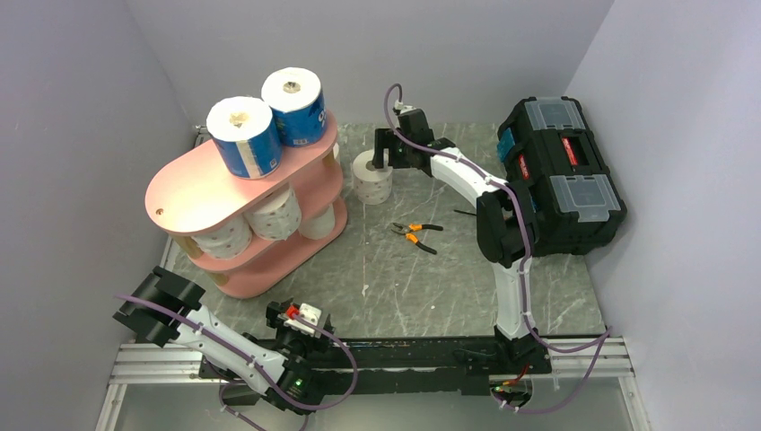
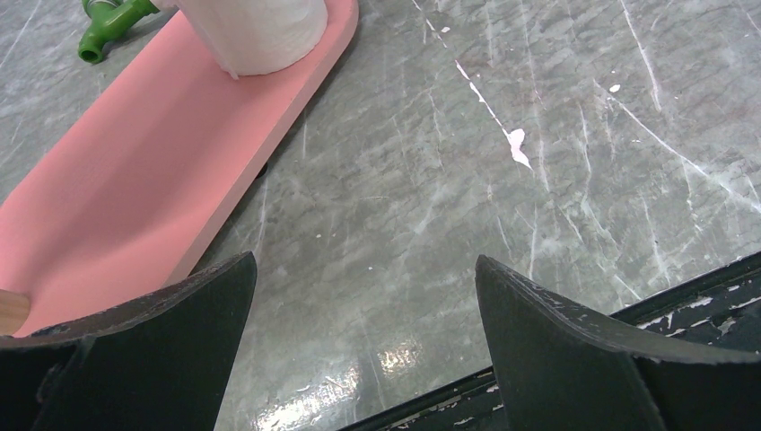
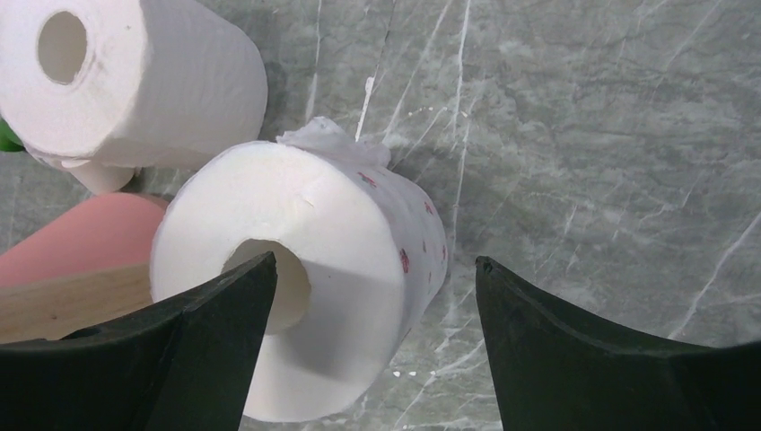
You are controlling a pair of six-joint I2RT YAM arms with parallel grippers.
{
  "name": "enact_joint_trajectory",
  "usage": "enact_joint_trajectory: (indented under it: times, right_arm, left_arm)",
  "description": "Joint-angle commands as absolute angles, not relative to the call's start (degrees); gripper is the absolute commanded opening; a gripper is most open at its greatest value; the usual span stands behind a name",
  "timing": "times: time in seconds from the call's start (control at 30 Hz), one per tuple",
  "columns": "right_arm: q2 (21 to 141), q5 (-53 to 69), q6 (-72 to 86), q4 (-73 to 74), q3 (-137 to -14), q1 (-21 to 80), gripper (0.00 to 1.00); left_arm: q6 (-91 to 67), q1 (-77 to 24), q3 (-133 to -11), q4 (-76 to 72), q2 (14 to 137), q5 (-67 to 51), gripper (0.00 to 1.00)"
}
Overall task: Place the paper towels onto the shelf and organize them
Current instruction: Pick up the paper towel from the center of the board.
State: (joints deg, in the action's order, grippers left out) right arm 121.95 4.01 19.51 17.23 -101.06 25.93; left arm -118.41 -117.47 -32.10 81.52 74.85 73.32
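The pink three-tier shelf [image 1: 238, 180] stands at the left. Two blue-wrapped rolls [image 1: 244, 135] [image 1: 294, 103] stand on its top board, and white rolls [image 1: 274, 214] fill the lower tiers. A white roll with pinkish speckles [image 1: 371, 177] stands on the table right of the shelf. My right gripper [image 1: 384, 154] is open just above it. In the right wrist view [image 3: 374, 260] the left finger [image 3: 206, 341] lies over the core of this roll [image 3: 359, 233] without gripping it. My left gripper [image 1: 280, 314] is open and empty near the front edge, also in its wrist view [image 2: 363, 296].
A black toolbox [image 1: 561, 175] stands at the right. Orange-handled pliers [image 1: 415, 233] lie mid-table. The left wrist view shows the shelf's bottom board [image 2: 135, 171], a white roll [image 2: 260, 31] and a green object [image 2: 108, 27]. Grey walls close in on both sides.
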Motion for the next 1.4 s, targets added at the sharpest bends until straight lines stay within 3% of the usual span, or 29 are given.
enact_joint_trajectory:
  times: [0.0, 0.2, 0.3, 0.43, 0.9, 1.37]
  right_arm:
    - [121.7, 5.1, 20.0, 16.8, -100.5, 25.8, 0.80]
    - [121.2, 6.6, 20.3, 16.1, -98.9, 25.7, 0.67]
    - [120.1, 6.3, 20.3, 15.3, -97.9, 25.7, 0.49]
    - [114.1, 6.3, 20.8, 13.0, -94.4, 25.7, 0.36]
    - [88.7, 2.3, 19.6, 19.2, -86.9, 30.5, 0.36]
    - [85.1, 4.0, 22.0, 23.8, -91.9, 37.9, 0.37]
  left_arm:
    - [-129.8, -117.9, -32.0, 82.5, 74.6, 74.4, 0.99]
    - [-129.8, -117.9, -32.1, 82.5, 74.7, 74.3, 0.99]
    - [-129.7, -117.9, -32.2, 82.6, 74.7, 74.3, 0.99]
    - [-129.7, -117.9, -32.3, 82.7, 74.8, 74.3, 0.99]
    - [-129.8, -118.5, -33.2, 83.5, 75.9, 74.8, 0.99]
    - [-131.4, -118.7, -33.7, 85.6, 76.3, 76.0, 0.99]
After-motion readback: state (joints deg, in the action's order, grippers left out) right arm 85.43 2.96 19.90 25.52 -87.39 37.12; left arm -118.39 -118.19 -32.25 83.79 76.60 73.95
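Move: The right hand is open at the rim of the standing paper towel, whose middle is about 3 cm back, 2 cm left and 5 cm below; the nearer finger is over the core and the farther one outside. The shelf's middle is roughly 27 cm left and 12 cm back, the pliers some 17 cm back and 7 cm right, 10 cm lower. From the left hand, the paper towel lies about 33 cm ahead and 16 cm right, 4 cm lower. Right hand pinches the paper towel's far wall, then lifts some 19 cm while drawing back about 16 cm. ##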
